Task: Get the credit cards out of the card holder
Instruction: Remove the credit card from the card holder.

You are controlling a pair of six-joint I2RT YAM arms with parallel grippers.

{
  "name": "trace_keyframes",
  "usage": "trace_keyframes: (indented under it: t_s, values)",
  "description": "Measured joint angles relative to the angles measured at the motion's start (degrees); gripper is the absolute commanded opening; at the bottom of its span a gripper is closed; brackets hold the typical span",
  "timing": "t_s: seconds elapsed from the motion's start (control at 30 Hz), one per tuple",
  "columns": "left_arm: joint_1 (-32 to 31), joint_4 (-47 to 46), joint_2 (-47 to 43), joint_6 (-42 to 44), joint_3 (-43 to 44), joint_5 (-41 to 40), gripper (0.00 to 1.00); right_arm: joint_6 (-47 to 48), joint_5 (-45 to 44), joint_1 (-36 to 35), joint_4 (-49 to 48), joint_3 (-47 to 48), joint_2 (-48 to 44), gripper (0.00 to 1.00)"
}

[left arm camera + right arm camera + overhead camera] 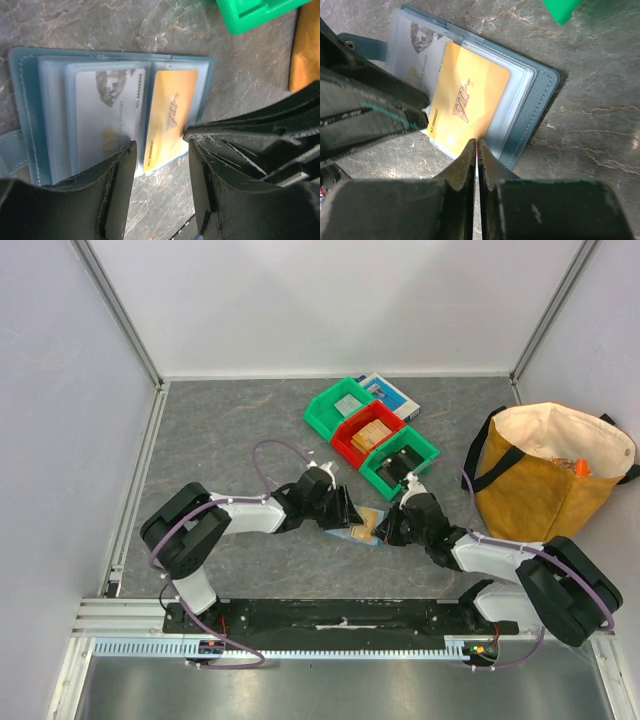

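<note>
The slate-blue card holder (24, 105) (540, 97) (362, 533) lies open on the grey table between both arms. Its clear sleeves show two credit cards: a pale grey one (102, 107) (425, 47) and a yellow VIP one (170, 107) (467, 102). My left gripper (161, 150) (348, 518) is open and is over the holder. One of its fingers (120, 170) rests over the grey card's side, the other is over the yellow card's side. My right gripper (477, 145) (386, 530) is shut, its tips pinching the yellow card's near edge.
Behind the holder stand a green bin (345, 407), a red bin (368, 436) and a second green bin (398, 462), with a blue-and-white flat box (392, 392) at the back. A tan tote bag (545, 475) stands on the right.
</note>
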State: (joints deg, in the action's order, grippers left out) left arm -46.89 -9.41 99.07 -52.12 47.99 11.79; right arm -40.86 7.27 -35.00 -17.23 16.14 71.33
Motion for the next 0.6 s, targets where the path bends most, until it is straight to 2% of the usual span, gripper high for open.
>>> trace_keyframes:
  t_s: [0.33,0.6]
  values:
    - [1.4,-3.6,-10.9,-1.2,-13.8,-1.1,0.54,2.2,4.9,-0.5,0.2,5.5,7.4,0.08]
    - [1.6,-0.7,-13.7,-1.4,-15.0,-1.8,0.55,5.3,5.0,-0.6,2.3,7.2,8.0,0.08]
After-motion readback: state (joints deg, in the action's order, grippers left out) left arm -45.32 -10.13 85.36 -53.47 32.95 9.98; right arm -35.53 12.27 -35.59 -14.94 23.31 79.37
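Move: The gold card, half in its clear pocket, has its middle about 3 cm right of the left gripper, 1 cm farther out and 2 cm below. From the right gripper's nearly shut tips it lies some 3 cm ahead, 2 cm left and 1 cm lower. From those tips the grey card is about 8 cm left and 4 cm ahead, 1 cm lower, and the green bin about 17 cm ahead, 5 cm right. Keep the nearly shut right fingertips on the gold card's right-hand part and push it left by a little over 2 cm, turning that hand a few degrees counter-clockwise. Meanwhile draw the left gripper away from the gold card, about 6 cm left and some 3 cm back towards the base, at nearly the same height and with its fingers still open. ##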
